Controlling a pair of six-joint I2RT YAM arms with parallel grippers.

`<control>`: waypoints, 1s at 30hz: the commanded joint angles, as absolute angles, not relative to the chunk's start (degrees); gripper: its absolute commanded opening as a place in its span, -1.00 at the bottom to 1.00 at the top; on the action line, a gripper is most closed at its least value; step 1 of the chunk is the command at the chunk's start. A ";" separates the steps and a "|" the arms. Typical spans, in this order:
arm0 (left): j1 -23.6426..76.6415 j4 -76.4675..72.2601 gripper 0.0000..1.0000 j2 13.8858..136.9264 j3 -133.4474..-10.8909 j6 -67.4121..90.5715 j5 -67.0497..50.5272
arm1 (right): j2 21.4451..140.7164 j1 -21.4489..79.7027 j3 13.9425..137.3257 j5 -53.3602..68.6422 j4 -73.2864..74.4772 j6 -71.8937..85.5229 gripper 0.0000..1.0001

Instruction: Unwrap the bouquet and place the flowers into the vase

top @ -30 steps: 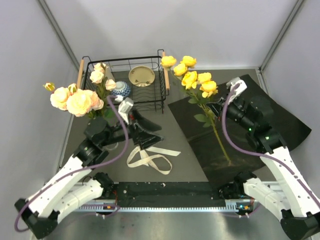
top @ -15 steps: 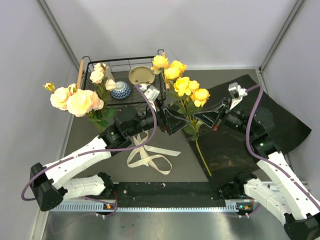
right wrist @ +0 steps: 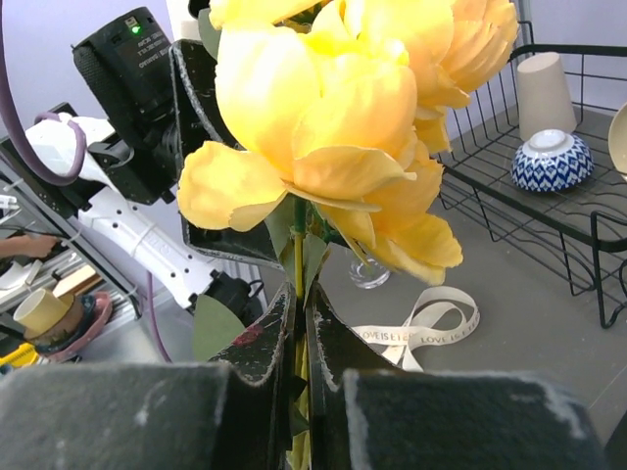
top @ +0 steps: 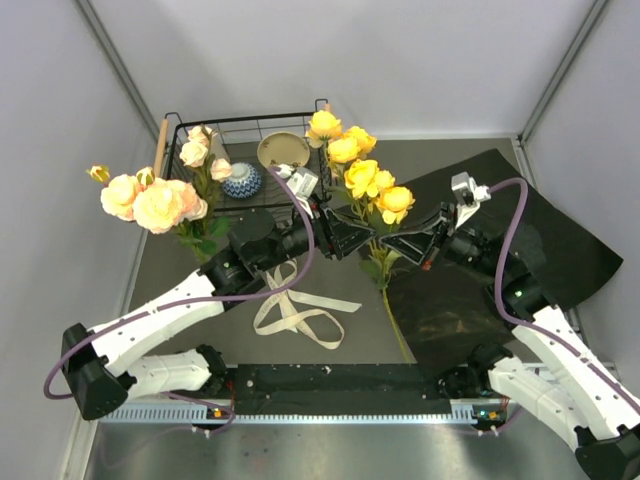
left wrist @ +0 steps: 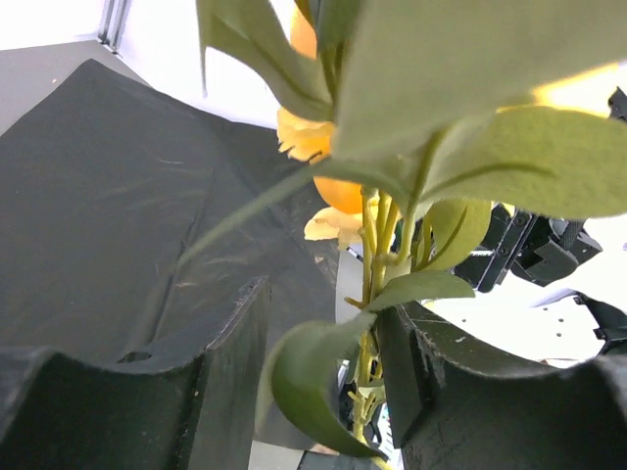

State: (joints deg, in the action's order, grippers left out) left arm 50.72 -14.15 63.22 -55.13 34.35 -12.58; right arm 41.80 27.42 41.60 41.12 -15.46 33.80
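Note:
My right gripper [top: 405, 245] is shut on the stem of the yellow flowers [top: 360, 170] and holds them upright over the table's middle. The stem [right wrist: 298, 255] is pinched between its fingers, below the blooms [right wrist: 333, 108]. My left gripper [top: 350, 235] reaches in from the left, its jaws open around the same stem [left wrist: 368, 333]. The stem lies against the right finger [left wrist: 416, 377], with a gap to the left finger. Peach-pink flowers [top: 155, 200] stand at the left; the clear vase [right wrist: 368, 273] shows only in the right wrist view. The black paper [top: 520, 250] lies flat on the right.
A cream ribbon [top: 300, 315] lies loose near the front centre. A black wire basket [top: 325, 165] at the back holds a blue-patterned bowl [top: 242, 180], a beige cup [right wrist: 544, 93] and a gold dish [top: 283, 152]. White walls close in the table.
My right gripper raised the yellow flowers a little higher and carried them left. My left arm swung from beside the peach flowers to the centre, and its jaws narrowed around the stem.

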 commanded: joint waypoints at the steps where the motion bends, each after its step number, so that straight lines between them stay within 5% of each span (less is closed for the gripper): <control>1: 50.71 -17.05 0.02 62.49 -58.62 33.58 -13.18 | 42.01 28.91 41.57 42.98 -18.28 33.58 -1.00; 6: 50.62 -16.35 -0.30 62.23 -59.76 32.09 -14.94 | 41.92 29.44 42.36 43.07 -16.18 32.08 -1.00; 9: 50.62 -15.47 -1.00 61.70 -60.82 30.07 -15.82 | 41.92 29.62 42.80 42.63 -14.77 31.47 -0.90; 10: 50.62 -14.42 -1.00 61.44 -61.26 29.28 -15.82 | 41.92 29.71 42.98 41.06 -13.81 31.64 -0.52; 15: 50.62 -6.78 -1.00 55.91 -63.01 21.82 -12.57 | 40.87 29.71 44.56 36.57 -6.25 29.27 0.55; 16: 50.62 -5.38 -1.00 54.77 -63.54 20.67 -11.35 | 40.61 29.62 44.82 35.78 -4.67 28.05 0.97; 30: 50.63 26.16 -1.00 32.52 -74.70 -8.33 4.73 | 41.13 29.71 45.35 29.00 0.70 22.41 0.97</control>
State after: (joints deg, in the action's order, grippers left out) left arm 50.68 17.34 35.29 -69.87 4.47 -3.01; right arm 39.59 29.15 42.87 30.37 1.21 23.46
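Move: The yellow roses' stems pass just in front of the left gripper's half-open fingers, about 2 cm to its right and 1 cm ahead, level with it; the right gripper still pinches them at its own fingertips. From the left hand, the vase stands about 28 cm left, 2 cm ahead and 27 cm below. The ribbon lies some 12 cm left, 2 cm back and 36 cm below, and the dish rack roughly 20 cm left, 26 cm ahead and 30 cm below. Shut the left fingers on the yellow roses' stems while easing up a little, then open the right fingers wide to let go, sinking that hand about 4 cm. Carry the roses off to the left about 16 cm, rising some 12 cm and drawing back 7, above the table towards the vase's side, rolling the left wrist about 30 degrees so the blooms tip back. ##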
